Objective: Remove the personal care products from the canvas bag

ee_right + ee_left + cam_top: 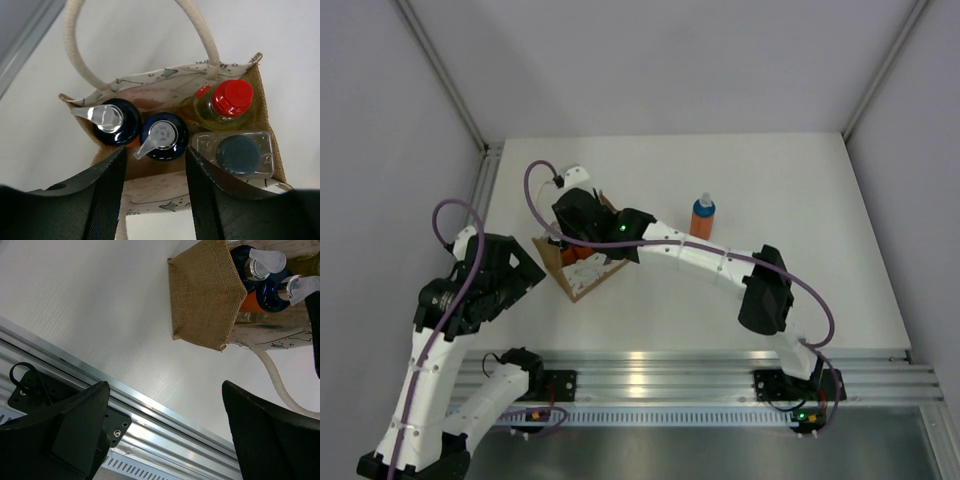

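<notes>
The canvas bag [582,282] stands left of the table's middle, its tan side [202,295] facing my left wrist camera. Looking down into the bag [150,92], I see two blue-capped orange bottles [112,122] [164,136], a yellow bottle with a red cap [230,98] and a pale bottle with a dark cap [239,155]. My right gripper [154,152] hangs over the bag, its fingers partly closed on either side of the second blue cap, with a gap on the left. A third orange bottle [703,217] stands on the table. My left gripper [165,390] is wide open beside the bag, holding nothing.
An aluminium rail [150,415] runs along the table's near edge, below my left gripper. The bag's white loop handles [200,30] arch up at its far side. Grey walls [410,150] enclose the table on the left, right and back.
</notes>
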Tool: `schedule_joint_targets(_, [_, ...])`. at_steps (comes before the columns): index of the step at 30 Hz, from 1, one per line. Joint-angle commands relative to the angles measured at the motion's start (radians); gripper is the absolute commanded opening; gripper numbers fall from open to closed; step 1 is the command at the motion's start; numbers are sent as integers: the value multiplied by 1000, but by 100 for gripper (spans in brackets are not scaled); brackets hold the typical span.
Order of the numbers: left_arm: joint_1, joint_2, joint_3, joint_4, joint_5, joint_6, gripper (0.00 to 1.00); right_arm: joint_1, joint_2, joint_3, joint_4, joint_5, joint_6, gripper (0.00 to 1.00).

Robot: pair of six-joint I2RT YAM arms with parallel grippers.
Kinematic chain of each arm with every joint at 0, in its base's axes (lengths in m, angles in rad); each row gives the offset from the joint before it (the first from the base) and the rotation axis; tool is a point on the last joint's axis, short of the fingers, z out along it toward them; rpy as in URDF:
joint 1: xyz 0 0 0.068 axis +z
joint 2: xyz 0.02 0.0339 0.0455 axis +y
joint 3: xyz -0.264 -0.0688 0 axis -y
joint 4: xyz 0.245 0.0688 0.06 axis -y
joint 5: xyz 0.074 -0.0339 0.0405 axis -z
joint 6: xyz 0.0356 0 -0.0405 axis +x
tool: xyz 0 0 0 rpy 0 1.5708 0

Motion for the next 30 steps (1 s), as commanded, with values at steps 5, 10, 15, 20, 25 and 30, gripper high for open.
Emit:
schedule_joint_targets(5, [-1, -24, -12, 5, -2, 8, 98, -4, 61, 110, -55, 55, -3, 49])
schedule_joint_targets(10, [-1, -24, -15, 5, 0, 11, 98, -16, 101, 150, -56, 24, -23, 43])
schedule_joint_targets(15, [-1, -27, -17, 5, -3, 11, 98, -21, 112, 141, -61, 12, -25, 40])
schedule_joint_targets(20, [-1, -27, -23, 5, -3, 9, 98, -29, 120, 130, -61, 6, -22, 40])
schedule_joint_targets(25, [0, -29, -26, 5, -2, 8, 98, -41, 124, 126, -61, -2, -28, 34])
schedule_joint_targets(30, [-1, -32, -30, 6, 0, 5, 98, -42, 124, 127, -59, -34, -57, 26])
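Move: The right hand's target is the middle blue-collared bottle in the canvas bag, about 3 cm ahead, 1 cm left and 12 cm below, its clear cap much nearer. From that bottle, its twin stands some 6 cm left and 1 cm back; the red-capped bottle 9 cm farther out and 4 cm right; the grey-capped jar 4 cm farther out and 7 cm right. From the left hand, the target is roughly 15 cm ahead, 9 cm right and 12 cm below. Lower the right gripper about 3 cm while easing it some 2 cm forward, dropping fastest at first, onto the clear cap of the middle bottle in the bag. Narrow the fingers from half open to about a quarter so their tips come down on either side of the cap, and keep the wrist almost as it is. ##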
